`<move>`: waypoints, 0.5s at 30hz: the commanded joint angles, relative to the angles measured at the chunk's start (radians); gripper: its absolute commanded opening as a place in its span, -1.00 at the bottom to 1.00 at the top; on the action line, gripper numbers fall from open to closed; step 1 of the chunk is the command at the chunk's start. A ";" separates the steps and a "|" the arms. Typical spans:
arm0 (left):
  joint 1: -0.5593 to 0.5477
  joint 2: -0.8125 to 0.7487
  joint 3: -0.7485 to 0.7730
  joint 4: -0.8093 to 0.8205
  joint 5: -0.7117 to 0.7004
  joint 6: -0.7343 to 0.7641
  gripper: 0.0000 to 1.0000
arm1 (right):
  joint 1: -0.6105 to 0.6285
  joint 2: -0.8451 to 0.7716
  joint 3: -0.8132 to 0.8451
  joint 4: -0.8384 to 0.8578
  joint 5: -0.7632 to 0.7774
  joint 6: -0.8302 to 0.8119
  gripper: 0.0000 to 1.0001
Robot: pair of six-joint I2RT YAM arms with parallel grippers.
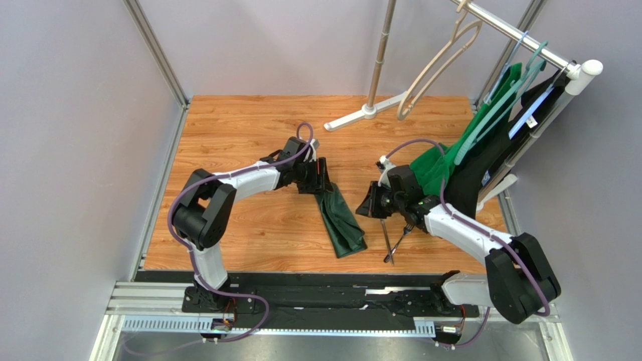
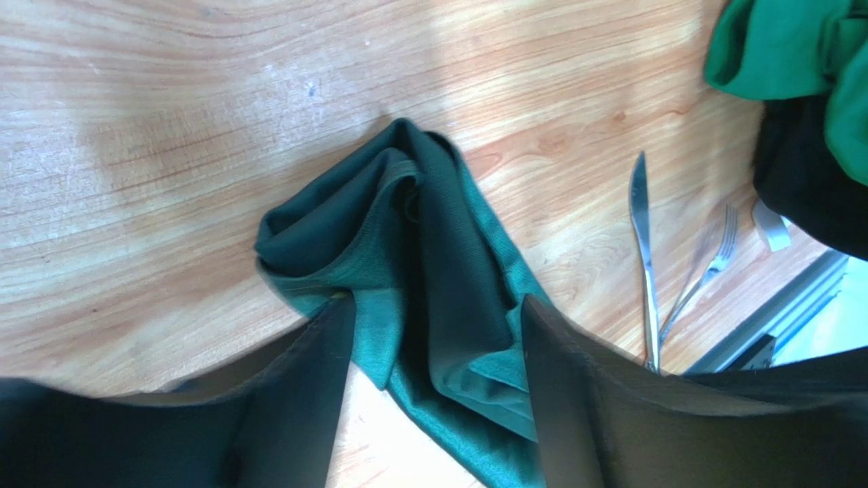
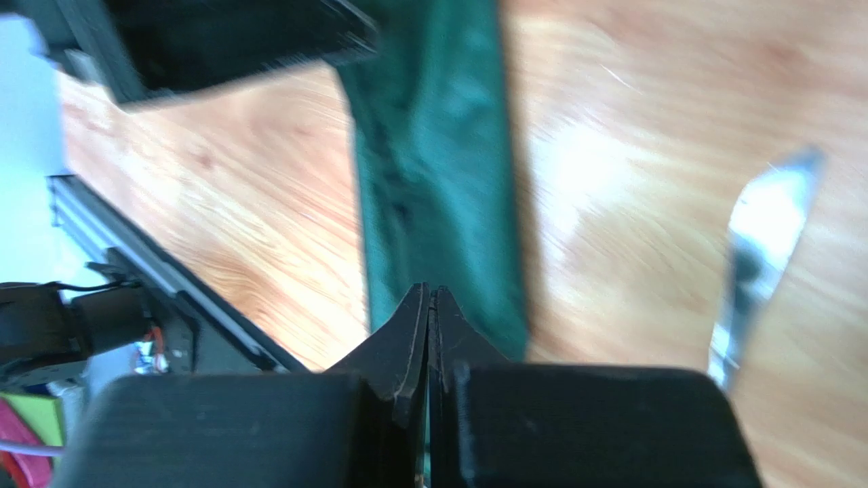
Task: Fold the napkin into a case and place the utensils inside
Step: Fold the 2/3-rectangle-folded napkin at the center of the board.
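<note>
The dark green napkin point(image 1: 345, 226) lies on the wooden table as a narrow, rumpled strip running towards the near edge. My left gripper point(image 1: 322, 184) is at its far end, open. In the left wrist view the gripper point(image 2: 438, 325) straddles the bunched cloth point(image 2: 408, 254), one finger point(image 2: 306, 397) on each side. The right gripper point(image 1: 365, 207) hovers just right of the napkin, shut with nothing held; its tips point(image 3: 428, 297) meet above the strip point(image 3: 438, 153). The utensils point(image 1: 392, 241), a knife point(image 2: 642, 254) and a fork point(image 2: 708, 259), lie right of the napkin.
A clothes rack stands at the back right, its base point(image 1: 362, 113) on the table. A bright green garment point(image 1: 444, 162) on a teal hanger and a black garment point(image 1: 490, 165) hang close behind the right arm. A metal rail point(image 1: 301, 289) runs along the near edge.
</note>
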 commanded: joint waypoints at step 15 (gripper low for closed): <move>0.005 0.091 0.101 -0.094 -0.069 0.063 -0.93 | -0.029 -0.016 -0.112 0.008 -0.150 -0.025 -1.00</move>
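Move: The napkin's bunched far end lies right under the left hand, about 1 cm ahead and 2 cm down, between its open fingers. The near end is some 8 cm back, 2 cm left and 5 cm below the shut right hand. On that hand's other side, at table height, the knife's middle is roughly 7 cm back and 7 cm right, the fork's about 7 cm back and 10 cm right. Sinking about 1.5 cm and easing 1 cm forward, the left hand closes its wide-open fingers almost fully, pinching the fold at the napkin's far end. Meanwhile the right hand, fingers still shut, goes back about 5 cm, down 4 and a little right, tipping some 10 degrees, to come close over the napkin's near end. ##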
